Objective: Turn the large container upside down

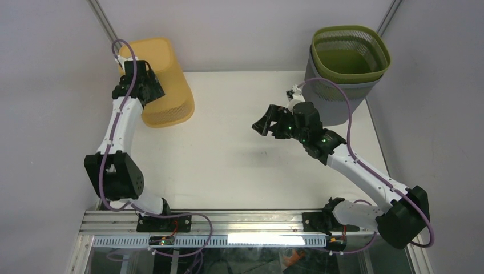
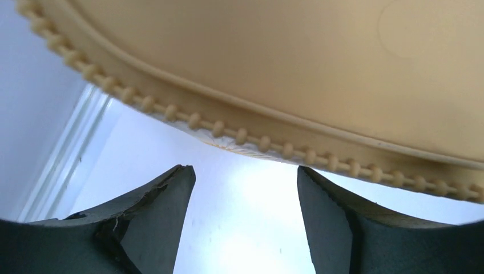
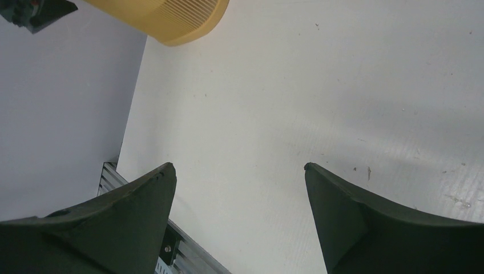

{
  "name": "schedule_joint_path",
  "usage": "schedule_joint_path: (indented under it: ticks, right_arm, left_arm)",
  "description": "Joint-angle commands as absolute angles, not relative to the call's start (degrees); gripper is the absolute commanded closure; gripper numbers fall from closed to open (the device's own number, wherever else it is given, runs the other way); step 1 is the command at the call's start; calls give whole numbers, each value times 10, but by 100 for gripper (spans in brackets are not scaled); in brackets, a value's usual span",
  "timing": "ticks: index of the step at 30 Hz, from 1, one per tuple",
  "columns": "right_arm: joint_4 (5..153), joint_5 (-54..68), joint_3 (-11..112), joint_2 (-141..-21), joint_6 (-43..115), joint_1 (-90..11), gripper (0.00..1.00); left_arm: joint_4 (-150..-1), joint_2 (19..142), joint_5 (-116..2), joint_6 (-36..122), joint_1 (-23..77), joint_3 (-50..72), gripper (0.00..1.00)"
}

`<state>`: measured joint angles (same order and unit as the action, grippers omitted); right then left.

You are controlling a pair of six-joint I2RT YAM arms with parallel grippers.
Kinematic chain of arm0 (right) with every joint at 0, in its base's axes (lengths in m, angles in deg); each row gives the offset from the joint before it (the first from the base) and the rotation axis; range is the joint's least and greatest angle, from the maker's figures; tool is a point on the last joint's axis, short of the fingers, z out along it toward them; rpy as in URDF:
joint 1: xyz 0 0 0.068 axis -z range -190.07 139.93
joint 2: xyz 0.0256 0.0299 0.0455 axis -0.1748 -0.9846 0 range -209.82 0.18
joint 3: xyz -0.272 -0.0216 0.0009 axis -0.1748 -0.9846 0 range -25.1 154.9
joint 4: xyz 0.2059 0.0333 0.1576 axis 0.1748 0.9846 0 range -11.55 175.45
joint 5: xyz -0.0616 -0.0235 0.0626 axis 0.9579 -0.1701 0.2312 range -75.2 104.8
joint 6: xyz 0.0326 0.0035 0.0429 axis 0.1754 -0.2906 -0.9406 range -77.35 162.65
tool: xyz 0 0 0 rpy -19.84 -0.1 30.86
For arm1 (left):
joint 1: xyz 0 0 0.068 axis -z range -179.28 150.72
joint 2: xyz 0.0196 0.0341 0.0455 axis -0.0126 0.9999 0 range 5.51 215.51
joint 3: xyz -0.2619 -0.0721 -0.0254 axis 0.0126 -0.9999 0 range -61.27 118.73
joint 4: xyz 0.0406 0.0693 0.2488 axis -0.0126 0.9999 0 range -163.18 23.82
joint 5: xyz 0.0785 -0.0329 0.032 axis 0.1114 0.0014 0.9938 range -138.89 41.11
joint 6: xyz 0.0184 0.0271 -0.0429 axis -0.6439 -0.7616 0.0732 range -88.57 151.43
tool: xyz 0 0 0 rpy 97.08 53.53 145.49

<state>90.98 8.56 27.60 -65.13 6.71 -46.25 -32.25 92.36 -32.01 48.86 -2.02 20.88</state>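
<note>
The large yellow container (image 1: 165,85) is at the back left of the table, its smooth base facing up and toward the back wall and its ribbed side flaring down to the table. My left gripper (image 1: 149,85) is against its left side. In the left wrist view my left gripper (image 2: 245,168) is open and empty, its fingertips just under the container's beaded edge (image 2: 274,145), right fingertip nearly touching it. My right gripper (image 1: 263,123) hovers over the table's middle, open and empty (image 3: 240,165). The container's ribbed side also shows in the right wrist view (image 3: 171,17).
A green mesh basket (image 1: 351,51) sits nested in a grey basket (image 1: 337,97) at the back right corner, close behind my right arm. White walls close in the table (image 1: 228,165) on the left, back and right. A metal rail (image 3: 171,251) runs along the near edge.
</note>
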Motion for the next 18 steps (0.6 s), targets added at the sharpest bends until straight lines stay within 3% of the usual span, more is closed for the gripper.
schedule_joint_path:
  ticks: [1, 11, 18]
  right_arm:
    - [893, 97, 284, -616, 75, -459, 13]
    - [925, 120, 295, -594, 85, -459, 13]
    - [1054, 145, 487, -649, 201, -460, 13]
  left_arm:
    - [-394, 980, -329, 470, -68, 312, 30]
    - [-343, 999, -391, 478, -85, 422, 27]
    - [-310, 870, -351, 485, 97, 362, 25]
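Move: The large yellow container stands upside down just beyond the left hand. Its middle is about 10 cm ahead, some 2 cm to the left and roughly 5 cm below the hand point, with nothing else close by. From the right hand, its middle lies about 17 cm ahead, 34 cm to the left and some 6 cm lower. Left hand pushes forward-left some 8 cm against the large container, then rises and swings right; right hand rises. ##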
